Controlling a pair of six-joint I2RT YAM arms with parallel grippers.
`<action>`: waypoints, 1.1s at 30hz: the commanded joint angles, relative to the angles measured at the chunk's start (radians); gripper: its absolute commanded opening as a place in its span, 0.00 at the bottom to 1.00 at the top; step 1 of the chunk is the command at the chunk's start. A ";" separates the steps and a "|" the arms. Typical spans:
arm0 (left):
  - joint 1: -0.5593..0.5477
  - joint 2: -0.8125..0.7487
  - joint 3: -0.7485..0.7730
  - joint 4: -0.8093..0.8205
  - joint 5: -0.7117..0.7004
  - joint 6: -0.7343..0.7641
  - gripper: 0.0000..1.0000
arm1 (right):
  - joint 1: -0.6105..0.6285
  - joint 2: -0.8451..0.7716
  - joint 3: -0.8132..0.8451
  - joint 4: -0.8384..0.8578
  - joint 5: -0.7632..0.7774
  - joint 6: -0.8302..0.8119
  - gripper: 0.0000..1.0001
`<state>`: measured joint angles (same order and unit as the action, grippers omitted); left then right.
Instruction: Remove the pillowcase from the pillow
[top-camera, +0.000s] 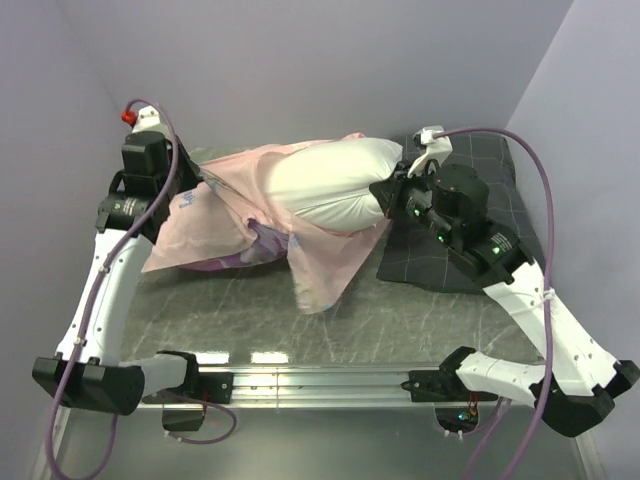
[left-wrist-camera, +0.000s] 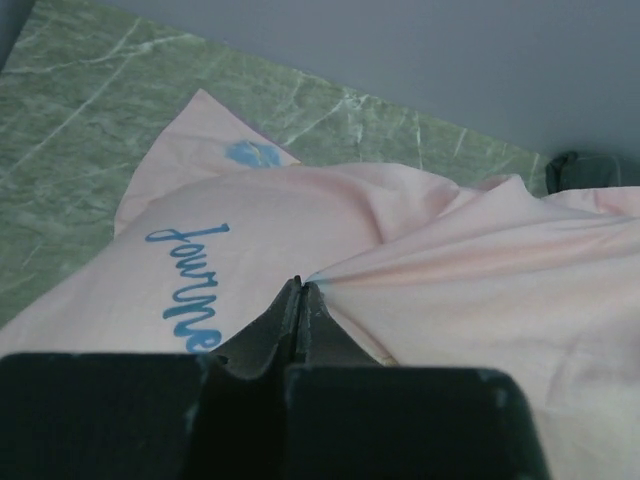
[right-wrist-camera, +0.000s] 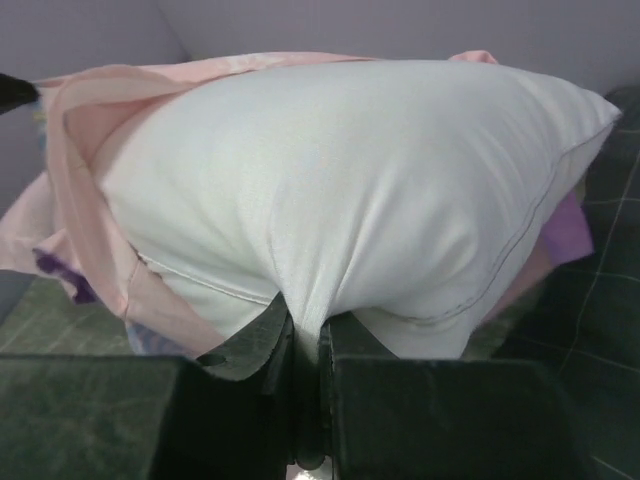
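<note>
The white pillow (top-camera: 330, 180) is held up above the back of the table, its right half bare. Its left half sits inside the pink pillowcase (top-camera: 225, 220), which is turned partly inside out, with a flap hanging toward the front. My left gripper (top-camera: 196, 190) is shut on a fold of the pillowcase (left-wrist-camera: 440, 270), drawing the cloth into a taut ridge at its tips (left-wrist-camera: 300, 285). Blue script shows on the fabric there. On the pillow's right end my right gripper (top-camera: 385, 192) is shut on a pinch of the pillow's white cloth (right-wrist-camera: 340, 180), which is squeezed between its jaws (right-wrist-camera: 305, 318).
A dark grey checked pillow (top-camera: 440, 262) lies under and beside my right arm at the back right. The green marbled tabletop (top-camera: 400, 320) shows in front of the pillow. Walls stand close on the left, back and right.
</note>
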<state>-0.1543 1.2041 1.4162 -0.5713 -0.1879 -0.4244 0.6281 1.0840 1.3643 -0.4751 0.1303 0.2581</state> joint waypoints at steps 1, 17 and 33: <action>0.113 0.063 0.105 0.021 0.037 0.044 0.00 | -0.022 -0.049 0.068 -0.071 0.028 0.001 0.00; -0.155 0.131 0.076 0.031 0.229 0.073 0.66 | 0.074 0.094 0.058 0.027 -0.111 0.081 0.00; -0.237 -0.383 -0.414 -0.061 0.211 -0.076 0.72 | 0.076 0.122 0.016 0.052 -0.040 0.095 0.00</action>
<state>-0.3817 0.8356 1.0576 -0.6167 0.0036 -0.4522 0.7025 1.2312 1.3666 -0.5533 0.0624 0.3473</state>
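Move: Hanging below the left fingers that still pinch its far-left part, the pillowcase has its middle about 12 cm to their right, 8 cm back and 14 cm lower; the pillow's bared white part is some 28 cm right, 2 cm back and 6 cm below. The right hand grips the pillow's corner, with that bared part about 10 cm left, 3 cm ahead and 6 cm lower, the pillowcase's middle some 26 cm left, 2 cm back and 16 cm lower, and the dark cushion roughly 28 cm right, 5 cm ahead and 28 cm below. Letting go of the pillowcase, the left hand finishes its forward pull with about 5 cm more, opens wide while swinging right, then draws back some 16 cm and a little down over the bunched cloth, turning about 25 degrees clockwise. The right keeps its pinch on the pillow's corner, easing back and then forward again as it lowers it about 7 cm and shifts 5 cm left, fingers tipping down. ##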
